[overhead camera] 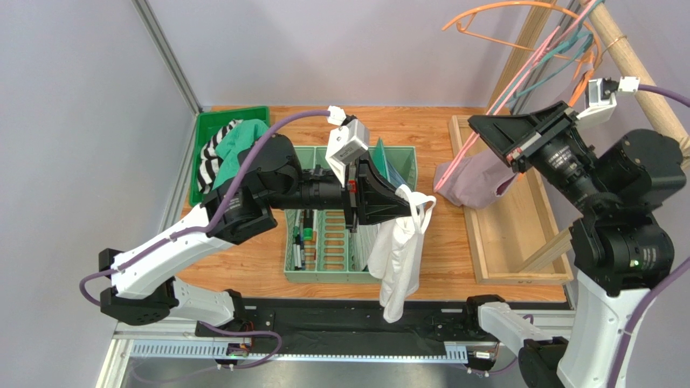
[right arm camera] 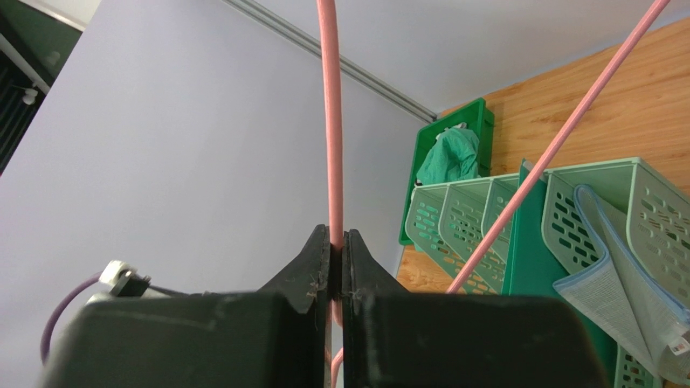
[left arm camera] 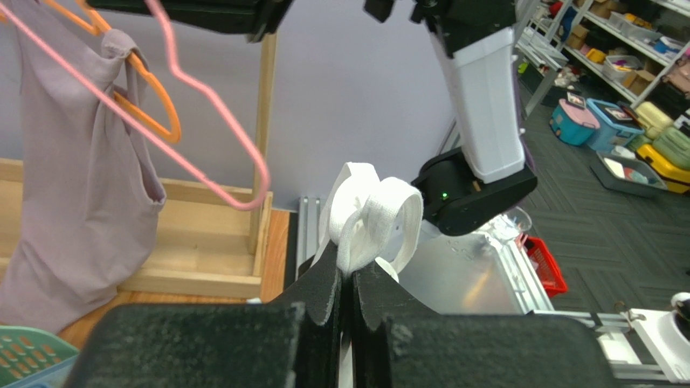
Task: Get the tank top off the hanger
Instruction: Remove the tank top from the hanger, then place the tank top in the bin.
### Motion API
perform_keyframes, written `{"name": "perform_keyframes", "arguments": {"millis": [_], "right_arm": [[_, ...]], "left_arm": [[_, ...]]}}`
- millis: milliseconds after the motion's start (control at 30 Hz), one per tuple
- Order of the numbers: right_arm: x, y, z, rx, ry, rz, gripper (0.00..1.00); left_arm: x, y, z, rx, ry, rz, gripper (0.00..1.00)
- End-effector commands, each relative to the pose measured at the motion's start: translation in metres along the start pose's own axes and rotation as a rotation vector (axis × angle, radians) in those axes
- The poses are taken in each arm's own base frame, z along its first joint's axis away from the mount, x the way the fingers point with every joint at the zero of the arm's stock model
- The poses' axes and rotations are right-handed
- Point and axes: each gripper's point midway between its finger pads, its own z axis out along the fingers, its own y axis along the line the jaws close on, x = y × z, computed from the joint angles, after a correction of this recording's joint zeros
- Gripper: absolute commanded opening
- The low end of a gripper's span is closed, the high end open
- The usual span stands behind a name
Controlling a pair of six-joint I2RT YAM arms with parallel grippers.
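The white tank top (overhead camera: pixel 401 259) hangs free from my left gripper (overhead camera: pixel 405 202), over the table's front edge. In the left wrist view the left gripper (left arm camera: pixel 348 271) is shut on the bunched white straps (left arm camera: pixel 381 222). My right gripper (overhead camera: pixel 478 129) is raised at the right and is shut on the wire of a pink hanger (right arm camera: pixel 330 121); the right gripper (right arm camera: pixel 337 242) pinches it between the fingertips. The pink hanger (left arm camera: pixel 219 115) is bare and apart from the tank top.
A mauve garment (overhead camera: pixel 478 182) hangs on an orange hanger (left arm camera: pixel 154 101) over a wooden tray (overhead camera: pixel 506 242). More hangers hang on a wooden rail (overhead camera: pixel 640 81) at the top right. A pale green basket (overhead camera: pixel 324 242) stands mid-table. A dark green bin (overhead camera: pixel 231 145) holds clothes.
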Motion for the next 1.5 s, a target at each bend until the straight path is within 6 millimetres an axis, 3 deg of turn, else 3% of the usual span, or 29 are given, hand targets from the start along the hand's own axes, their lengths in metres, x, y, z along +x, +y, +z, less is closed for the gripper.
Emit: {"name": "perform_keyframes", "arguments": {"millis": [0,133,367,500,567,700,733,800,833,867,967,1000,1067,1233,1333,1467], "right_arm": [[-0.012,0.0,0.027,-0.021,-0.002,0.064,0.0],[-0.026,0.016,0.046,-0.097,-0.009,0.127,0.0],[-0.044,-0.021,0.086,0.039,-0.099,0.283,0.0],[-0.043,-0.041,0.123,0.107,-0.124,0.304,0.0],[-0.052,-0.048,0.135,0.137,-0.17,0.312,0.0],[-0.072,-0.059,0.163,0.181,-0.249,0.334,0.0],[-0.079,-0.073,0.176,0.223,-0.288,0.338,0.0],[-0.095,-0.069,0.184,0.204,-0.329,0.339,0.0],[-0.094,-0.085,0.202,0.229,-0.312,0.359,0.0],[-0.101,-0.076,0.203,0.201,-0.324,0.363,0.0],[-0.11,-0.09,0.224,0.214,-0.338,0.368,0.0],[-0.117,-0.084,0.224,0.198,-0.356,0.361,0.0],[-0.122,-0.096,0.234,0.217,-0.374,0.36,0.0],[-0.151,-0.102,0.229,0.232,-0.487,0.319,0.0],[-0.165,-0.104,0.226,0.236,-0.537,0.305,0.0],[-0.17,-0.103,0.222,0.238,-0.56,0.301,0.0]], "left_arm": [[-0.038,-0.025,-0.022,0.036,-0.05,0.032,0.0],[-0.045,-0.024,-0.043,-0.032,-0.039,0.083,0.0],[-0.067,-0.02,-0.088,-0.194,-0.034,0.122,0.0],[-0.071,-0.013,-0.123,-0.32,-0.036,0.122,0.0],[-0.075,-0.008,-0.138,-0.39,-0.051,0.123,0.0],[-0.071,-0.001,-0.169,-0.501,-0.039,0.095,0.0],[-0.071,0.0,-0.174,-0.519,-0.041,0.091,0.0],[-0.068,0.004,-0.189,-0.575,-0.04,0.079,0.0],[-0.068,0.005,-0.195,-0.598,-0.044,0.067,0.0],[-0.069,0.01,-0.207,-0.654,-0.062,0.061,0.0],[-0.064,0.019,-0.236,-0.773,-0.071,0.035,0.0],[-0.061,0.021,-0.244,-0.8,-0.062,0.032,0.0],[-0.06,0.023,-0.259,-0.852,-0.083,0.02,0.0],[-0.053,0.031,-0.284,-0.957,-0.091,-0.001,0.0],[-0.051,0.031,-0.288,-0.968,-0.097,-0.01,0.0],[-0.051,0.031,-0.289,-0.975,-0.094,-0.01,0.0]]}}
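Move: The left hand already holds the white tank top clear of the pink hanger. The green tray it heads for lies about 36 cm ahead, 39 cm left and 49 cm below; the mint file basket is some 21 cm ahead, 9 cm left and 44 cm below. From the right hand, the rail's far end is roughly 30 cm ahead, 18 cm right and slightly above; the empty orange hanger is 25 cm ahead and 8 cm right, near hand height. Still pinching the white tank top by its straps, the left hand sweeps nearly 30 cm left over the mint basket towards the green tray, drifting a little forward; it rises about 6 cm, sinks back and swings some 50 degrees counter-clockwise. The right hand keeps its grip on the pink hanger and carries it about 30 cm forward towards the rail's far end, turning clockwise and finally easing left. ##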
